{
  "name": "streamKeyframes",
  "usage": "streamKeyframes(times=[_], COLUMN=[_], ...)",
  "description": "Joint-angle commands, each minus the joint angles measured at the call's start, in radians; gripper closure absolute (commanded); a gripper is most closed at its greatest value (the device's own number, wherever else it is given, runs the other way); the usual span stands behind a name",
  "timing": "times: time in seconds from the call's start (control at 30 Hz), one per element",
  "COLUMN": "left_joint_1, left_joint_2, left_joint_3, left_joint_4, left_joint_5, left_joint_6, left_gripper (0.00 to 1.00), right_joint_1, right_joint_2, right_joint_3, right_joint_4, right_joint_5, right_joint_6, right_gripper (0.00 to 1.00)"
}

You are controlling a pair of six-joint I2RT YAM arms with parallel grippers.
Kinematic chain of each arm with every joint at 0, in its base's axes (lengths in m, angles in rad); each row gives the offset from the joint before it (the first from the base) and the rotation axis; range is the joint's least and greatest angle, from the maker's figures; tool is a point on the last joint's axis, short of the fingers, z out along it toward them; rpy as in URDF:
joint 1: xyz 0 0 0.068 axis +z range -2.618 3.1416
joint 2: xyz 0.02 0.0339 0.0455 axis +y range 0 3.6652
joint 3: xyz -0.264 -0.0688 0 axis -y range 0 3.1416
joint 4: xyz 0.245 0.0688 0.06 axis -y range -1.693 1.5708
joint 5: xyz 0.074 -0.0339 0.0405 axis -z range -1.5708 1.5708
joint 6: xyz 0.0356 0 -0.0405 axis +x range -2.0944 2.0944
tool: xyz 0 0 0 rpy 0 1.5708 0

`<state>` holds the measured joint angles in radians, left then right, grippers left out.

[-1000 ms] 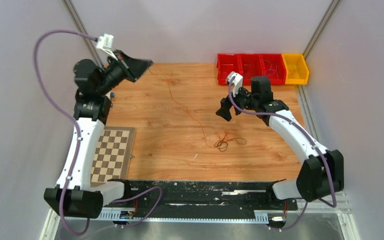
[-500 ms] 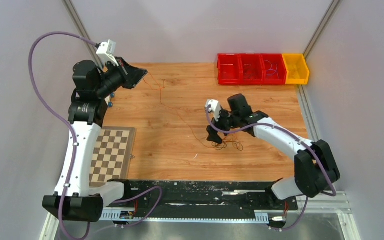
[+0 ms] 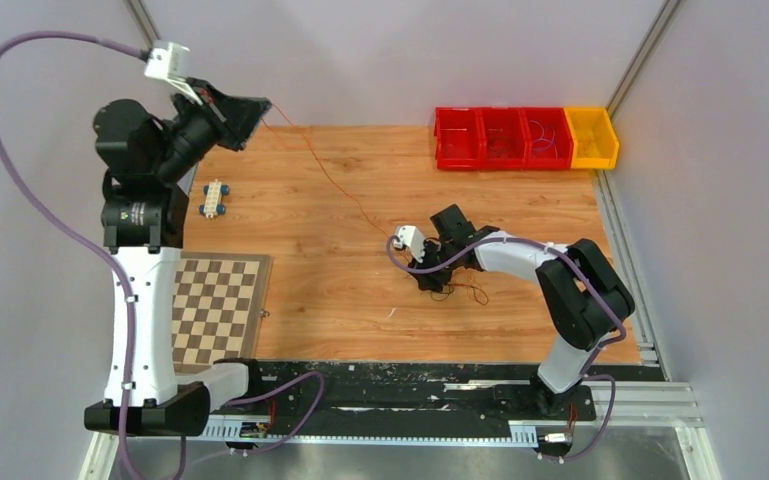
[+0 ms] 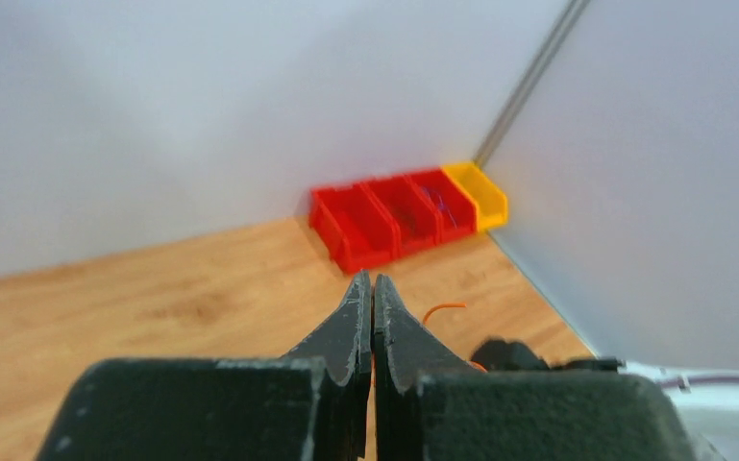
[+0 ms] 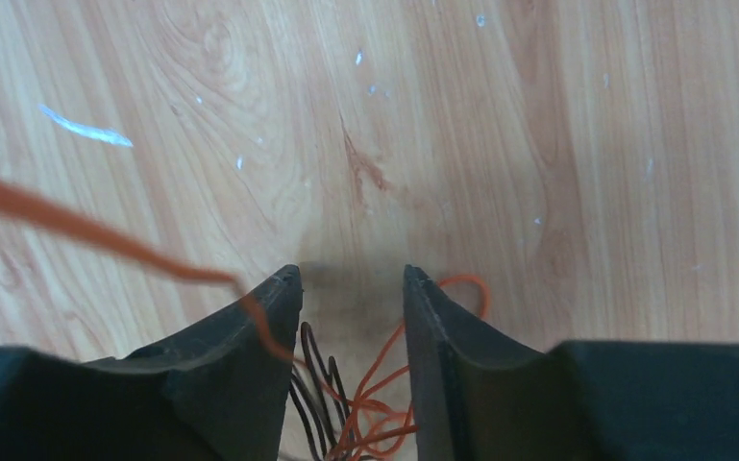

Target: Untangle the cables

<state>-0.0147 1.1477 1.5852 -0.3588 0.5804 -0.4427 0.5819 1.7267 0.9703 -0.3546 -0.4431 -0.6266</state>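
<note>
The cables are a small tangle (image 3: pixel 457 290) of orange and dark wires on the wooden table, right of centre. One orange strand (image 3: pixel 328 178) runs in a slight curve from it up to my left gripper (image 3: pixel 260 108), which is raised at the far left and shut on that strand. In the left wrist view the left gripper (image 4: pixel 373 283) has its fingers pressed together, with orange wire (image 4: pixel 442 307) curling beside them. My right gripper (image 5: pixel 351 288) is down on the table, jaws apart, straddling the tangle (image 5: pixel 370 399). The orange strand (image 5: pixel 86 229) crosses its left finger.
Red bins (image 3: pixel 503 138) and a yellow bin (image 3: pixel 592 137) line the far right edge. A chessboard (image 3: pixel 218 310) lies at the near left. A small blue-and-white part (image 3: pixel 215 198) sits behind it. A black rail (image 3: pixel 410 385) runs along the near edge.
My left gripper has lifted and swung left, drawing the orange strand along. My right arm has come down over the tangle, and its jaws have narrowed around it.
</note>
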Motion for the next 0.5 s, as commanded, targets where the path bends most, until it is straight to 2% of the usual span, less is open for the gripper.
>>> streamKeyframes(times=[0.0,0.17,0.2,0.33,0.47], left_joint_1=[0.086,0.136,0.14,0.181,0.266], left_joint_2=[0.041,0.093,0.095,0.119,0.184], left_joint_3=[0.179,0.318,0.327,0.402,0.568], left_joint_4=[0.052,0.074,0.078,0.091,0.101], left_joint_5=[0.019,0.023,0.019,-0.025,-0.077], left_joint_6=[-0.019,-0.027,-0.025,-0.018,-0.065], left_gripper=[1.0,1.0,1.0,1.0,1.0], right_joint_1=[-0.003,-0.023,-0.033,-0.088,-0.162], right_joint_2=[-0.052,-0.07,-0.068,-0.074,-0.09], right_joint_3=[-0.055,-0.118,-0.122,-0.134,-0.151], right_joint_4=[0.015,0.003,0.0,-0.025,-0.06], right_joint_5=[0.057,0.128,0.142,0.177,0.184], right_joint_6=[-0.084,-0.114,-0.114,-0.124,-0.156], right_gripper=[0.61,0.89,0.92,0.93,0.9])
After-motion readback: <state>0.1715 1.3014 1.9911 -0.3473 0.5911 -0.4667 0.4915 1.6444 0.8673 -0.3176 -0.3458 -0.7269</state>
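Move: The left gripper holds the orange cable high up; the tangle it leads to lies about 29 cm to its right, 5 cm back and some 47 cm below. The chessboard's middle is about 14 cm left, 10 cm back and 48 cm below the same gripper. From the right gripper, half open just above the table with strands already between its fingers, the tangle's middle is about 4 cm right and level ahead; the white scrap is 7 cm left and 5 cm back. Close the right fingers on the orange and black strands between them, drawing that gripper low over the table to the right about 5 cm, and slightly forward at the end. Meanwhile keep the left gripper shut on the orange cable and raise it about 11 cm, shifting left as well, away from the tangle, tipping its fingers up some 15 degrees and turning them a little left. ##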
